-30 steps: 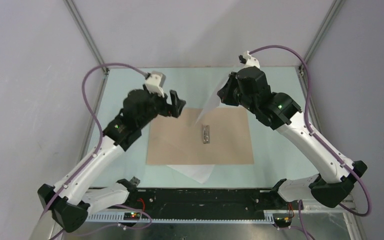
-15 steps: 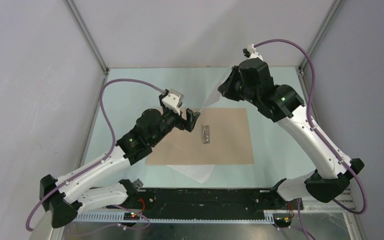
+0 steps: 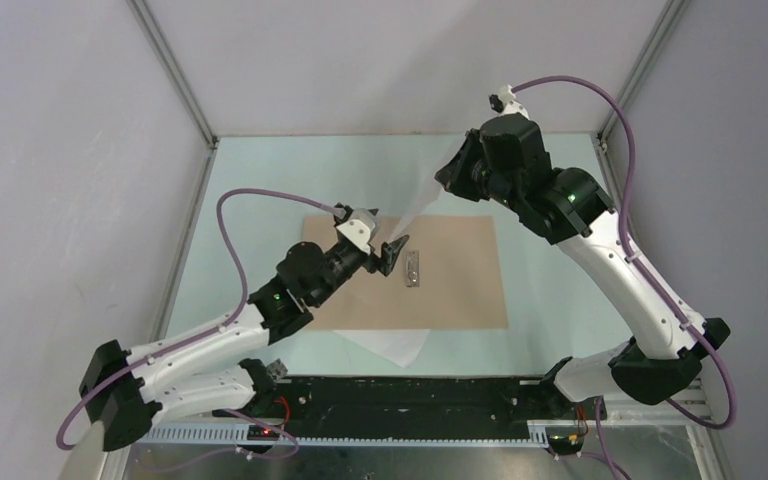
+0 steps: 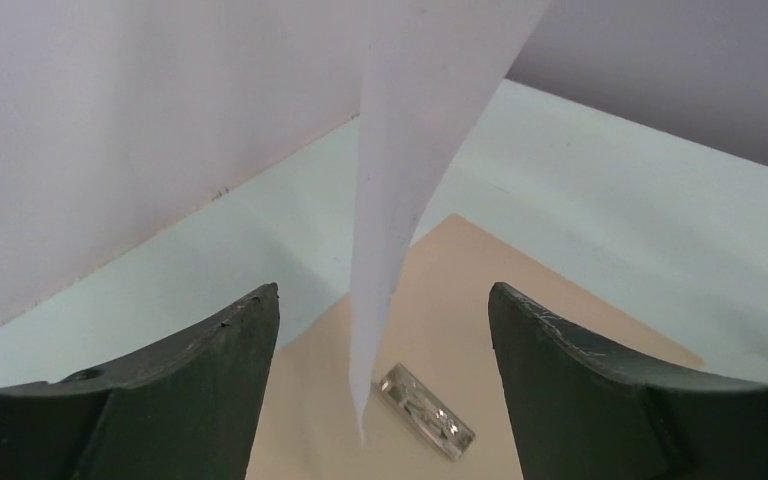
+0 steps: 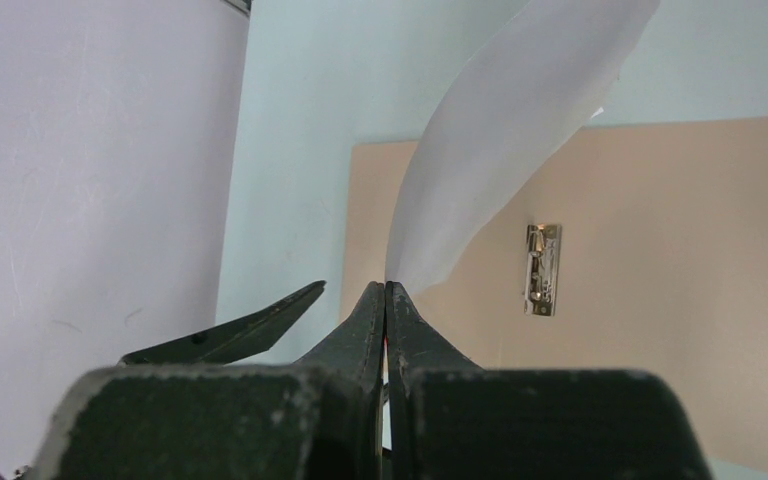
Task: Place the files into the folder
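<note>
The tan folder point(image 3: 460, 285) lies flat on the table, its metal clip point(image 3: 412, 268) facing up. My right gripper point(image 3: 452, 180) is raised over the folder's far edge and shut on a side edge of one of the files, a white sheet point(image 3: 422, 205) that hangs curved down towards the clip. In the right wrist view the gripper point(image 5: 386, 288) pinches the sheet point(image 5: 500, 150) above the folder point(image 5: 660, 250). My left gripper point(image 3: 392, 255) is open beside the clip. In its wrist view the gripper point(image 4: 382, 290) has its fingers on either side of the sheet's point(image 4: 410, 120) lower corner without touching it.
Another white sheet point(image 3: 388, 345) sticks out from under the folder's near edge. The pale green table point(image 3: 260, 190) is closed in by grey walls and metal frame posts point(image 3: 175, 75). The arms' black base rail point(image 3: 400, 400) runs along the near edge.
My left arm has swung right and lower over the folder, bringing its open fingers around the hanging sheet's lower corner. The right gripper rose slightly, then held the sheet still.
</note>
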Robot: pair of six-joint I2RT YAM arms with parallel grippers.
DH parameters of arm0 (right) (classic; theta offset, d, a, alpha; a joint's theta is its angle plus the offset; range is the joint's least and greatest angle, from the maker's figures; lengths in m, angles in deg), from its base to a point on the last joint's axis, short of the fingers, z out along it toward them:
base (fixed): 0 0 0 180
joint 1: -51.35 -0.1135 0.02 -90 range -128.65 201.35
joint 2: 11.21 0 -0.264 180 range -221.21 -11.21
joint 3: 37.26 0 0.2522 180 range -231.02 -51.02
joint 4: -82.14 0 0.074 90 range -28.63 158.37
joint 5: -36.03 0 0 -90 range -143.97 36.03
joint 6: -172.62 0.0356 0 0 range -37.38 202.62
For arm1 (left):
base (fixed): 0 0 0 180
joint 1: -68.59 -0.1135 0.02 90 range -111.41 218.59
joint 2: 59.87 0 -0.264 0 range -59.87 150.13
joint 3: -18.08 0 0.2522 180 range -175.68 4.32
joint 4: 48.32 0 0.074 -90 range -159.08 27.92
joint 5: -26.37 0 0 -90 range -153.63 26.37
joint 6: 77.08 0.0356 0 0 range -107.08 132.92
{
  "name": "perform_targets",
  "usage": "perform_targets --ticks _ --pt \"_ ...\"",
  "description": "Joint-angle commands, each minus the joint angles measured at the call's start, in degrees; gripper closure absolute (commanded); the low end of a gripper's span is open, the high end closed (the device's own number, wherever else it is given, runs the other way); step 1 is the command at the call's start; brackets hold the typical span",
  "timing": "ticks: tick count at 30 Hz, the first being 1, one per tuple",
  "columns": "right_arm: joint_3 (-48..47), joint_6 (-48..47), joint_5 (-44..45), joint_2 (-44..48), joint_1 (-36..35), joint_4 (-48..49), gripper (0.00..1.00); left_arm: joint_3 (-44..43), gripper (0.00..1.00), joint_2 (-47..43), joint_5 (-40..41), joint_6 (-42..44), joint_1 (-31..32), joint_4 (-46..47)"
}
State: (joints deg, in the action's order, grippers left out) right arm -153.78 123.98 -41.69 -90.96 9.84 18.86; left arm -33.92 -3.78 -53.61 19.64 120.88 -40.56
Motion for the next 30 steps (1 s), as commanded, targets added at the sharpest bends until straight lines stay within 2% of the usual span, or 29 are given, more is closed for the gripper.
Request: perform_targets --ticks 1,7,10,16,18,20,21,22,23,24,25,26,27,28,30 --pt "-3.1 0.6 1.1 -0.4 -0.6 -0.4 1.0 -0.6 0.19 2.8 -1.0 5.4 1.4 11.6" --pt "-4.0 0.7 1.7 -0.7 -1.9 -0.6 1.0 -1.3 0.26 7.8 2.8 8.0 1.5 18.5" --pt "-4.6 0.7 2.1 -0.8 -2.2 -0.9 1.0 -2.1 0.38 9.7 2.9 8.4 1.5 20.3" --pt "-4.6 0.6 2.5 -0.3 -2.5 -1.2 1.0 -3.8 0.54 12.9 3.8 8.6 1.5 22.3" --pt "-4.3 0.6 2.6 -0.1 -2.5 -1.3 1.0 -4.1 0.61 13.2 4.7 8.5 1.5 23.7" --pt "-3.8 0.6 2.5 0.0 -2.6 -1.2 1.0 -4.3 0.73 13.4 5.2 8.3 1.5 24.1" --pt "-3.7 0.5 2.5 0.1 -2.5 -0.9 0.99 -4.5 0.84 13.4 5.4 8.1 1.5 24.1" --pt "-3.2 0.4 2.3 0.3 -2.5 -0.6 0.95 -4.8 0.89 13.5 5.8 7.4 1.6 24.1" --pt "-2.8 0.3 2.2 0.7 -2.5 0.0 0.83 -4.9 0.97 13.4 6.1 6.9 1.6 24.1" --pt "-2.2 0.0 2.2 1.0 -2.4 0.4 0.76 -5.0 0.99 13.2 6.3 5.6 1.5 23.7" --pt "-1.5 -0.6 2.0 1.6 -2.0 1.2 0.57 -5.2 1.0 12.8 6.3 5.0 1.3 23.1" --pt "-1.0 -0.9 1.7 2.1 -1.6 1.8 0.49 -5.8 1.0 12.7 6.2 3.4 1.3 20.9" --pt "0.2 -2.0 0.5 3.5 -0.1 3.3 0.35 -6.5 1.0 12.2 5.6 2.6 0.9 19.3" --pt "1.2 -2.4 -0.4 4.3 0.8 4.4 0.28 -8.3 1.0 11.9 5.0 0.1 0.4 14.8" --pt "5.1 -4.4 -4.3 8.9 4.8 10.8 0.04 -11.6 1.0 10.9 1.5 -4.6 -3.1 6.7"
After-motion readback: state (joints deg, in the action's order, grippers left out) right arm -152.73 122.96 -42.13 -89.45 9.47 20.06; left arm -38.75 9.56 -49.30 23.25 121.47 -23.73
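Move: Just beyond the open left fingers hangs the file, its nearest edge about 3 cm ahead, 3 cm to the right and 2 cm up; from the right hand, which still pinches the file, that spot lies about 2 cm back, 7 cm left and 9 cm down. The open folder's clip is some 7 cm ahead of the left hand, 8 cm to its right and 28 cm below; the loose sheet's visible corner is 14 cm back, 2 cm right and equally low. Reaching forward and to the right by about 5 cm in all, the left hand brings its open fingers around the file's edge and shuts them on it, tipping up slightly and rising 2–3 cm, mostly late on. The right hand keeps its pinch almost in place, easing about 1 cm back and left, then opens wide once the left fingers have closed, releasing the file. ##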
